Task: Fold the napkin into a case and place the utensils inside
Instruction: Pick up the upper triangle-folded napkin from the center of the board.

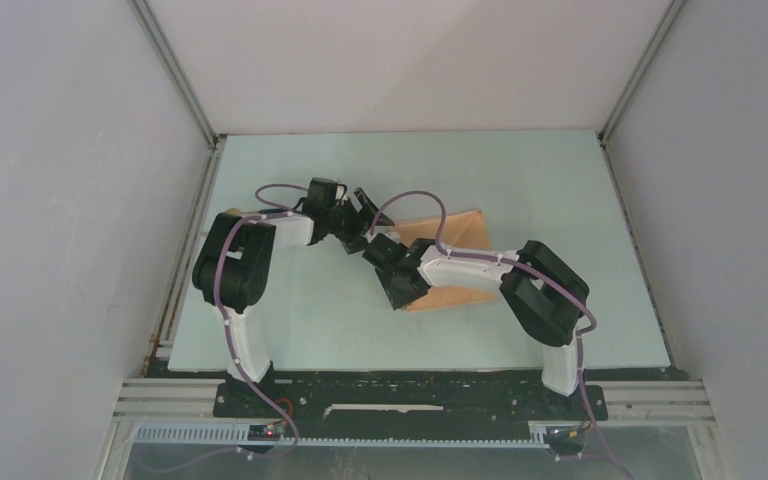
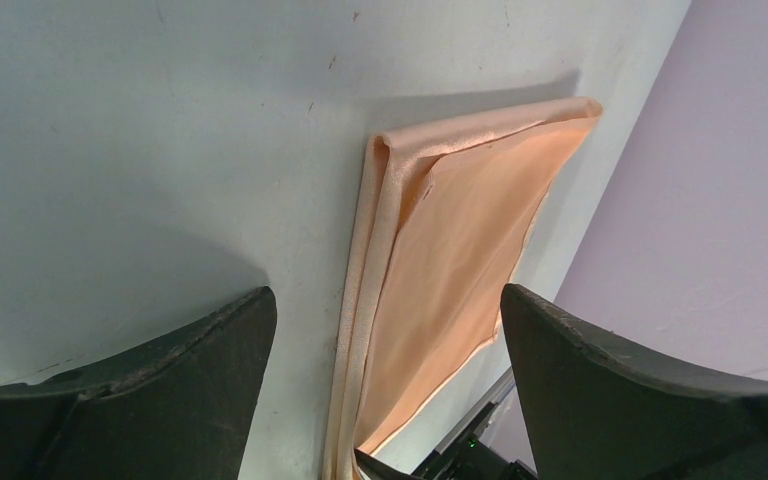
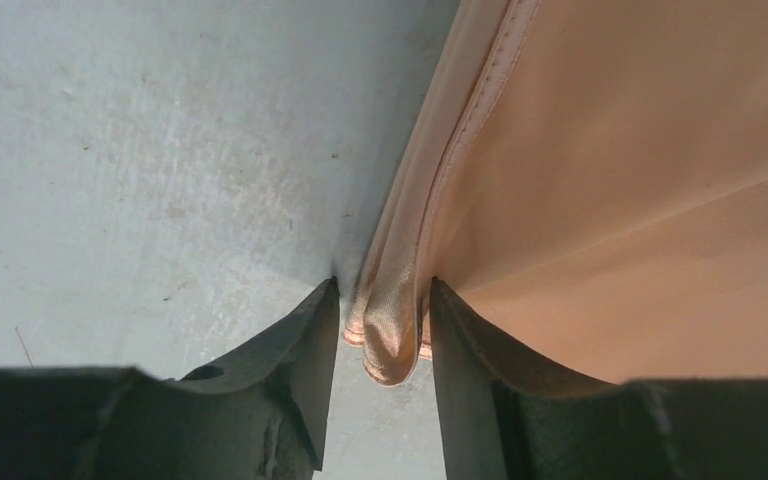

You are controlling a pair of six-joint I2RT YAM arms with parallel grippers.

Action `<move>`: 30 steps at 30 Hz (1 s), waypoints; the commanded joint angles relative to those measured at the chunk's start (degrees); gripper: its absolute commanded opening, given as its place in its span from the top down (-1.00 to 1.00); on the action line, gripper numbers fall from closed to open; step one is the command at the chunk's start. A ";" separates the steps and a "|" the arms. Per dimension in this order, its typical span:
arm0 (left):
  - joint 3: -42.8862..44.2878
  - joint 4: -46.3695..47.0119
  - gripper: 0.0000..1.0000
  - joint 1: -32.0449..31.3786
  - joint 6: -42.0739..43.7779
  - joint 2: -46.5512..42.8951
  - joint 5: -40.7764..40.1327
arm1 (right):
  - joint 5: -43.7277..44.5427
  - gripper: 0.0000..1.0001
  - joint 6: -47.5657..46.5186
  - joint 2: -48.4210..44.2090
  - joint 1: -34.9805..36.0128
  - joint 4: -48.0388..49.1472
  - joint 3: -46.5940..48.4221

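Note:
The peach napkin (image 1: 457, 228) lies folded on the table, partly under my right arm. In the left wrist view the napkin (image 2: 460, 250) shows a doubled, rolled left edge and a flat upper layer. My left gripper (image 1: 364, 220) hangs open above that edge, and in its own view the left gripper (image 2: 388, 300) has its fingers wide apart with nothing held. My right gripper (image 1: 400, 298) is at the napkin's near left corner. In its own view the right gripper (image 3: 382, 285) is open around the bunched corner of the napkin (image 3: 390, 330), with a thin gap at the left finger. The utensils are partly in view beside my left arm.
The pale green table (image 1: 290, 310) is boxed in by white walls on the left, right and back. The two arms nearly meet over the napkin's left edge. Part of my right arm (image 2: 460, 462) shows low in the left wrist view.

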 commanded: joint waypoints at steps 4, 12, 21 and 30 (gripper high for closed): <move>1.31 -0.89 -0.87 0.27 2.06 -2.23 -0.78 | 1.14 0.19 2.35 3.55 0.21 -3.88 0.69; 1.61 -0.76 -0.88 0.29 1.96 -1.68 -0.54 | 1.32 1.00 2.06 2.94 -0.74 -2.27 0.82; 0.34 0.81 -0.91 0.29 0.17 -2.36 1.14 | -7.69 1.00 -0.37 -5.90 -4.19 6.26 -3.01; -2.51 6.67 -0.95 -0.35 -4.48 -1.86 2.68 | -15.98 1.00 0.42 -10.53 -8.70 11.01 -8.11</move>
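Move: Between the right hand's open fingers, about level with the hand point and 1 cm below it, lies the napkin's near left corner. The napkin's middle is some 9 cm ahead and 8 cm to the right of that hand, and its far left corner about 18 cm ahead and 2 cm to the left. From the idle left hand, the near left corner lies roughly 15 cm back, 6 cm to the right and 4 cm below. Closing low over the board, the right hand shuts its half-open fingers on the napkin's left folded edge by the near corner, shifting about 1 cm to the right meanwhile. Keeping the pinch, it then rises some 2 cm, easing about 1 cm forward overall and rolling some 15 degrees so that its fingertips swing to the left. ##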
